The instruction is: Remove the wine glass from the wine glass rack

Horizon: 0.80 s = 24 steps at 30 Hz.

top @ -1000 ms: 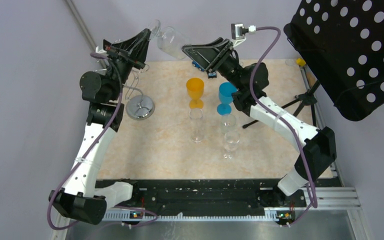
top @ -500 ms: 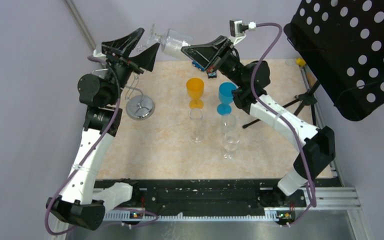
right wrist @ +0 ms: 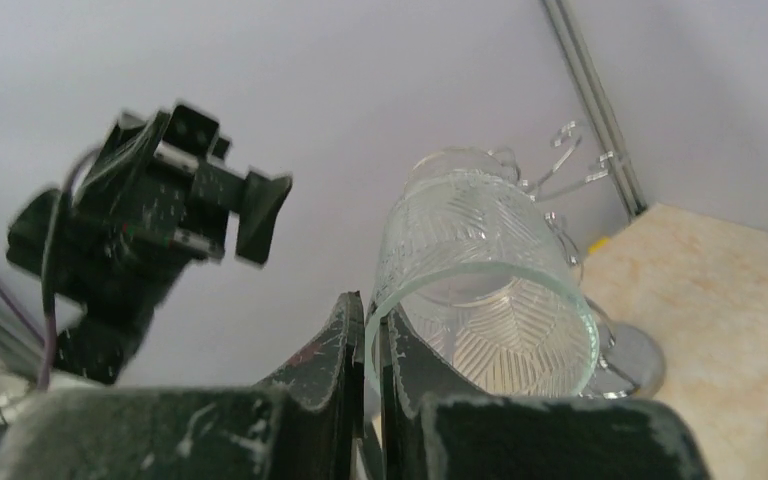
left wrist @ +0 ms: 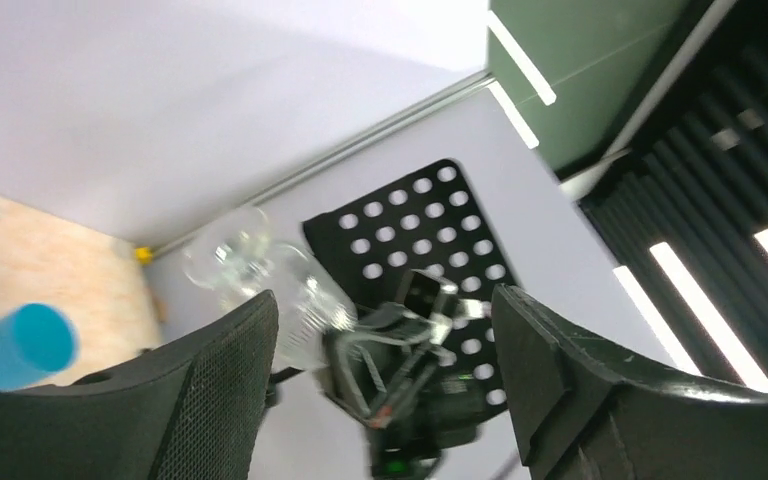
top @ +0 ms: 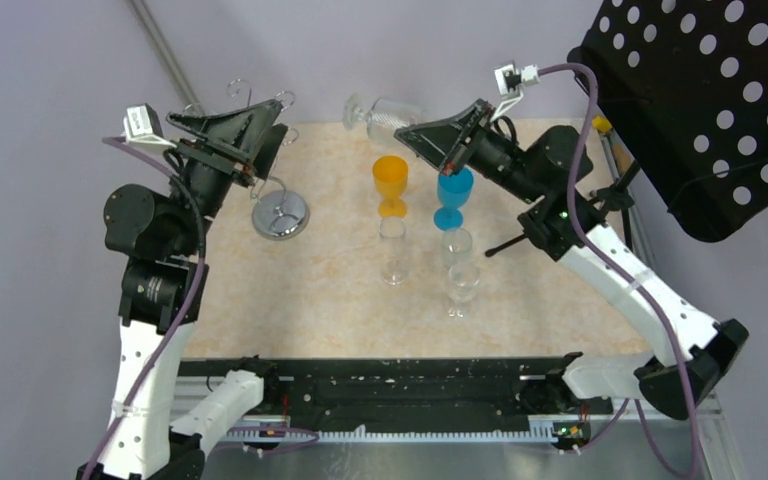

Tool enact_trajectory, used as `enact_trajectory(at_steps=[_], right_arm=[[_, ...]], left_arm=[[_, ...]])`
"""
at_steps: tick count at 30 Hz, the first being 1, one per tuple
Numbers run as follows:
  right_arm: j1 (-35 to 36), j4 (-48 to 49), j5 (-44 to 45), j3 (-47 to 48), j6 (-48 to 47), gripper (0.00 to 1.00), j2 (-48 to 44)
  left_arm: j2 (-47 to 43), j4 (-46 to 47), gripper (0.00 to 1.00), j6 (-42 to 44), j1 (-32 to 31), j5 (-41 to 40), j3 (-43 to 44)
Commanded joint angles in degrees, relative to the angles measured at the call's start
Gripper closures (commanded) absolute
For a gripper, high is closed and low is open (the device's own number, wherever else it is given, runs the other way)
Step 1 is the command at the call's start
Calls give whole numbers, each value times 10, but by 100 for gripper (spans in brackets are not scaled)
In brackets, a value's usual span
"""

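Observation:
A clear ribbed wine glass [top: 385, 112] hangs sideways in the air at the back of the table, clear of the rack. My right gripper [top: 405, 132] is shut on its rim. In the right wrist view the two fingers pinch the rim wall [right wrist: 373, 340] of the wine glass [right wrist: 480, 290]. The chrome wine glass rack [top: 280, 214] stands at the left, its hooks [right wrist: 572, 168] bare. My left gripper [top: 278, 122] is open beside the hooks and holds nothing. In the left wrist view my left gripper [left wrist: 385, 345] looks across at the wine glass [left wrist: 260, 272].
An orange goblet [top: 391, 180] and a blue goblet [top: 453, 192] stand mid-table, with three clear glasses [top: 392, 250] [top: 457, 245] [top: 462, 285] in front. A black perforated music stand [top: 700, 110] overhangs the right side, its tripod legs [top: 560, 215] on the table.
The left gripper opened, let go of the glass and pulled back to the left. The right gripper shut on the rim and carried the glass rightward, away from the rack.

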Motion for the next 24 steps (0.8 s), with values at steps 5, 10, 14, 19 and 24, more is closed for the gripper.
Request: enact_trajectory(at_steps=[5,10,14,19,24], right_arm=[[0,-287,-238,51,-246,100,-103],[32,-423,-246,46,-334,100,-110],[155,-537,-46,49,-448,100,-82],[232,-568,113,39,-460,100,-29],[264,-613,174,47,-459,100,20]], left_arm=[[21,-180,18,321,0,-23,104],[27,-250,18,410,0,-83,146],[34,-288,18,454,0,-118,157],[48,-319,17,471,0,-162,165],[60,-342,17,470,0,-174,157]])
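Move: The clear wine glass is already held by its rim in the right hand, foot pointing left and slightly up; its likely free spot on the table lies roughly 9 cm back, 2 cm left and 49 cm below that hand. The standing clear glass is about 11 cm farther out from the spot, the front clear glass about 16 cm to the spot's right and 2 cm farther out. From the left hand the spot is some 6 cm back, 24 cm right and 54 cm below. The clear wine glass, still pinched at the rim by the closed right fingers, is carried about 14 cm back towards the robot, then mainly down, some 23 cm in all, towards the near end of the glass rows, the wrist swinging round about 65 degrees so its foot tips downward. The empty, open left hand sinks about 7 cm and eases left, rolling until its fingers point level and nearly forward. ##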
